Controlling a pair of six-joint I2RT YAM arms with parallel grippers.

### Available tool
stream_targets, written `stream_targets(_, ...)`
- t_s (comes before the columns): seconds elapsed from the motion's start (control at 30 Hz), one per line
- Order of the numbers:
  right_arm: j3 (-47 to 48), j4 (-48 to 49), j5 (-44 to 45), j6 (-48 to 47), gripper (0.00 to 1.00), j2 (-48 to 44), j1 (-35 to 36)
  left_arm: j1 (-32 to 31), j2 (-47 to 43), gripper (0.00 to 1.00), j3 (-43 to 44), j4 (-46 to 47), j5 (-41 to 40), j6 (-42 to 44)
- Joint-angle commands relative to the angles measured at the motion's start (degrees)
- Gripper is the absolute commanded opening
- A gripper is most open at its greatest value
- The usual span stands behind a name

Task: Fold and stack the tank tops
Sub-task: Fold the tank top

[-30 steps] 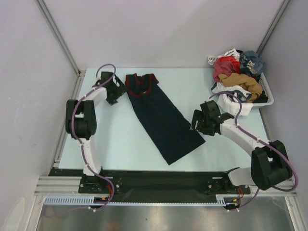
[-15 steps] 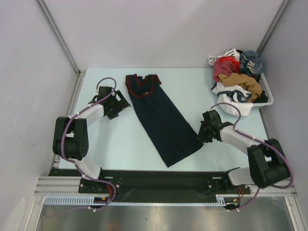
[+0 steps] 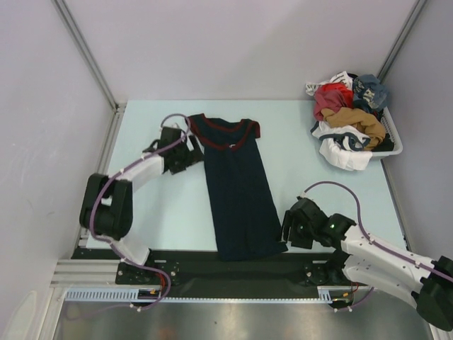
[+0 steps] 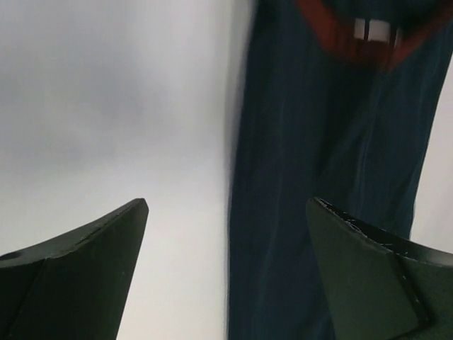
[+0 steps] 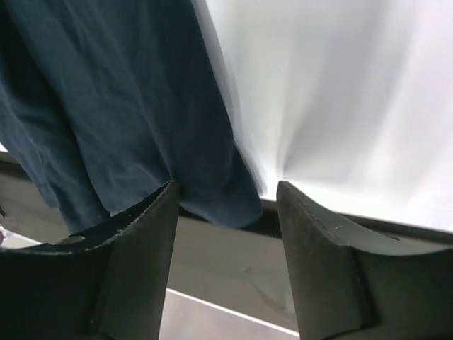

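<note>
The dark navy tank top (image 3: 238, 191) with maroon trim lies flat and lengthwise on the table, neckline far, hem at the near edge. My left gripper (image 3: 188, 151) stands open just left of its shoulder; in the left wrist view the gripper (image 4: 226, 205) straddles the navy cloth's (image 4: 318, 163) left edge without touching it. My right gripper (image 3: 289, 228) is open at the hem's right corner. In the right wrist view the gripper (image 5: 225, 188) has that corner (image 5: 226, 202) lying loose beyond its jaws, draped over the table's dark front edge.
A white basket (image 3: 393, 146) at the far right holds a heap of clothes in red, tan, blue and white, and a white piece (image 3: 345, 151) hangs over its front. A black rail (image 3: 212, 273) runs along the near edge.
The navy top has been pulled toward the near edge and straightened from slanted to lengthwise. The right gripper travelled with the hem to the front, then opened. The left gripper moved right to the shoulder.
</note>
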Motion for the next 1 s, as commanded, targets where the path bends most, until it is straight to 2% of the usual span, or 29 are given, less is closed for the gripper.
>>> stream_targets(0.0, 1.8, -5.2, 2.9, 1.9, 0.63, -2.6, 0.6, -6.2, -12.3, 1.0, -8.8, -1.9, -1.2, 1.8)
stream_targets(0.07, 2.6, -6.7, 2.8, 1.2, 0.61, -1.7, 0.8, -11.0, -17.6, 1.0, -16.2, -2.4, -1.9, 0.7)
stream_targets(0.17, 3.7, -8.2, 4.0, 0.5, 0.55, -0.6, 3.0, -18.5, -30.9, 1.0, -24.5, -5.7, -5.6, -2.9)
stream_targets(0.3, 3.9, -8.0, 5.1, -1.3, 0.48, 0.2, 4.3, -28.4, -41.9, 1.0, -32.1, -9.5, -7.0, -11.0)
stream_targets(0.37, 3.8, -6.7, 4.6, -2.3, 0.45, 0.7, 4.2, -34.8, -44.2, 0.98, -34.1, -11.3, -7.4, -14.2)
stream_targets(0.63, 3.5, -1.7, 3.1, -3.3, 0.41, 4.8, 4.3, -54.9, -39.1, 0.93, -32.3, -14.4, -8.1, -26.6)
stream_targets(0.8, 2.5, -0.9, 3.1, -2.7, 0.38, 4.7, 4.2, -59.1, -35.7, 0.85, -35.2, -10.0, -7.0, -31.4)
stream_targets(0.93, 2.4, -1.5, 2.9, -2.7, 0.36, 4.0, 4.2, -59.4, -33.4, 0.7, -36.8, -3.2, -6.3, -32.0)
stream_targets(0.97, 2.4, -1.7, 3.1, -2.6, 0.35, 3.5, 4.2, -59.5, -32.1, 0.7, -36.3, -2.7, -6.3, -32.2)
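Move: The near-left hem corner of the tank top, flat with its hem towards the robot, lies about 38 cm back and 10 cm right of the left hand, some 6 cm below. The neckline is about 3 cm ahead and 11 cm right of that hand. The right hand hovers at the near-right hem corner, about 1 cm farther back and 2 cm below; the near-left corner is some 23 cm to its left and 6 cm back. Back towards the robot in a fast sweep of about 36 cm, drifting some 11 cm right, the left hand travels beside the tank top to its near-left hem corner, turning clockwise about 30 degrees; it sinks late, tips steeper and starts closing its wide-open fingers. The right hand eases back and right, then down about 1 cm, narrowing its fingers around the near-right corner, not yet pinching. ##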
